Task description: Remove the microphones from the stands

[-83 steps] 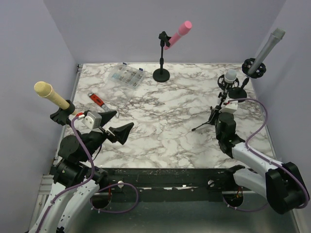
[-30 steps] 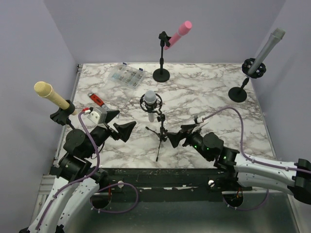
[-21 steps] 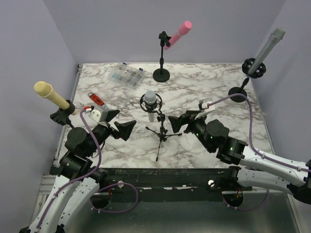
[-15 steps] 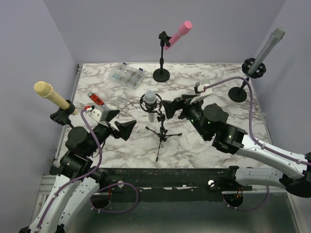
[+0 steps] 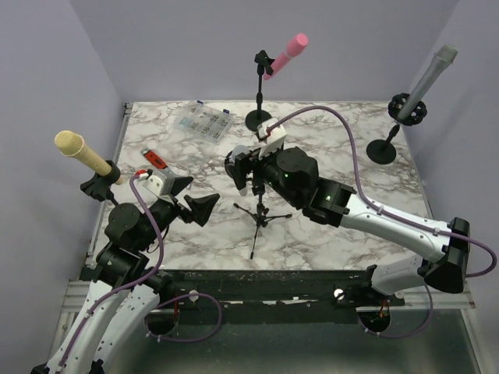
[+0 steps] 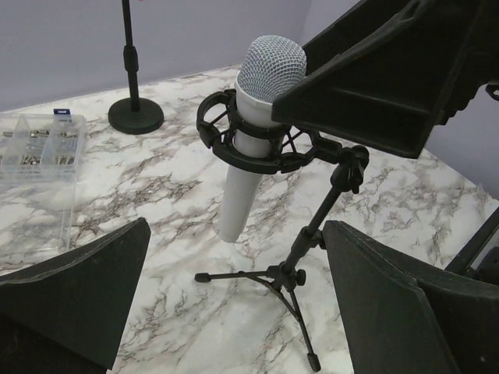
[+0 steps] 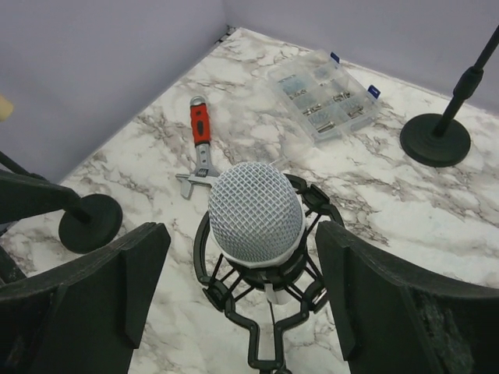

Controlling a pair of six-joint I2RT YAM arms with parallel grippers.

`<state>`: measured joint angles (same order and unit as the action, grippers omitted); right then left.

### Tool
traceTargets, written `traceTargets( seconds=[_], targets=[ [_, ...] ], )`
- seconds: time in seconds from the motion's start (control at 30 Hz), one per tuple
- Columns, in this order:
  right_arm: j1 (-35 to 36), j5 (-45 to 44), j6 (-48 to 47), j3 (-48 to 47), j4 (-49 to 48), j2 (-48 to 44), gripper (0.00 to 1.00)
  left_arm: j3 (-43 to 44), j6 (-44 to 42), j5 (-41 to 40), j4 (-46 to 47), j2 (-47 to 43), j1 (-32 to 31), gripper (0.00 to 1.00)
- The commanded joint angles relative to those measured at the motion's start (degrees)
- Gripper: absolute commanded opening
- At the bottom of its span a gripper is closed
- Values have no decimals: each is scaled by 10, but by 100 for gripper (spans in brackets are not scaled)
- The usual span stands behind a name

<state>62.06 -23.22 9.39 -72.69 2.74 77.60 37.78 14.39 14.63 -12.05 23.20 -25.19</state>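
Note:
A white microphone with a silver mesh head (image 7: 256, 214) sits upright in a black shock mount (image 7: 269, 304) on a small black tripod stand (image 5: 257, 214) at the table's middle. My right gripper (image 5: 243, 167) hovers over it, open, with one finger on each side of the mesh head and not touching it (image 7: 242, 288). My left gripper (image 5: 191, 199) is open and empty, left of the tripod. In the left wrist view the microphone (image 6: 261, 101) and tripod (image 6: 292, 273) show between its fingers (image 6: 234, 312).
A pink microphone on a stand (image 5: 285, 53) is at the back. A grey microphone (image 5: 427, 78) is at the right and a yellow one (image 5: 82, 153) at the left. A clear parts box (image 5: 204, 122) and a red-handled wrench (image 5: 156, 162) lie at the back left.
My right arm has swung from the right side of the table to above the microphone, and its open fingers now flank the mesh head. The left arm has barely moved.

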Motion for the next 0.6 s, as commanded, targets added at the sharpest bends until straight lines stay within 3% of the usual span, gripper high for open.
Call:
traceTargets(
  seconds=[0.0,0.13,0.3,0.57],
  targets=[
    [8,-27,-25,-42,22,43,83,-2,4,21,12,-5,3,99],
    [19,-101,-50,-49,14,61,76,-3,4,22,13,-8,3,99],
    [20,-121,-60,-70,23,88,68,-2,4,22,13,-9,3,99],
    [35,-117,-81,-80,15,94,34,-3,4,22,13,-11,3,99]
  ],
)
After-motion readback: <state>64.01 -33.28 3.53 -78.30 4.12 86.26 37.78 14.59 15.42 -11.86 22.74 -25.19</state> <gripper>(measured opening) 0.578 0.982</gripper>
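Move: Just beyond the right hand, the white microphone's head sits about 3 cm ahead, 1 cm left and 3 cm below; its stand's column rises some 3 cm back and 5 cm right of that hand, its middle roughly 12 cm lower. The red wrench lies about 23 cm ahead, 29 cm left and 25 cm down. From the idle left hand the microphone's head is some 10 cm ahead and 11 cm right, nearly level. Easing forward and down some 3 cm in all, with a slight shift left that comes first, the right hand brings its half-closing fingers around the microphone's head, its left side dipping and the wrist turning clockwise, about 10 degrees in all. The pads then pinch the head from both sides near the lower rim of the grille, stopping on it at a little over half open. ##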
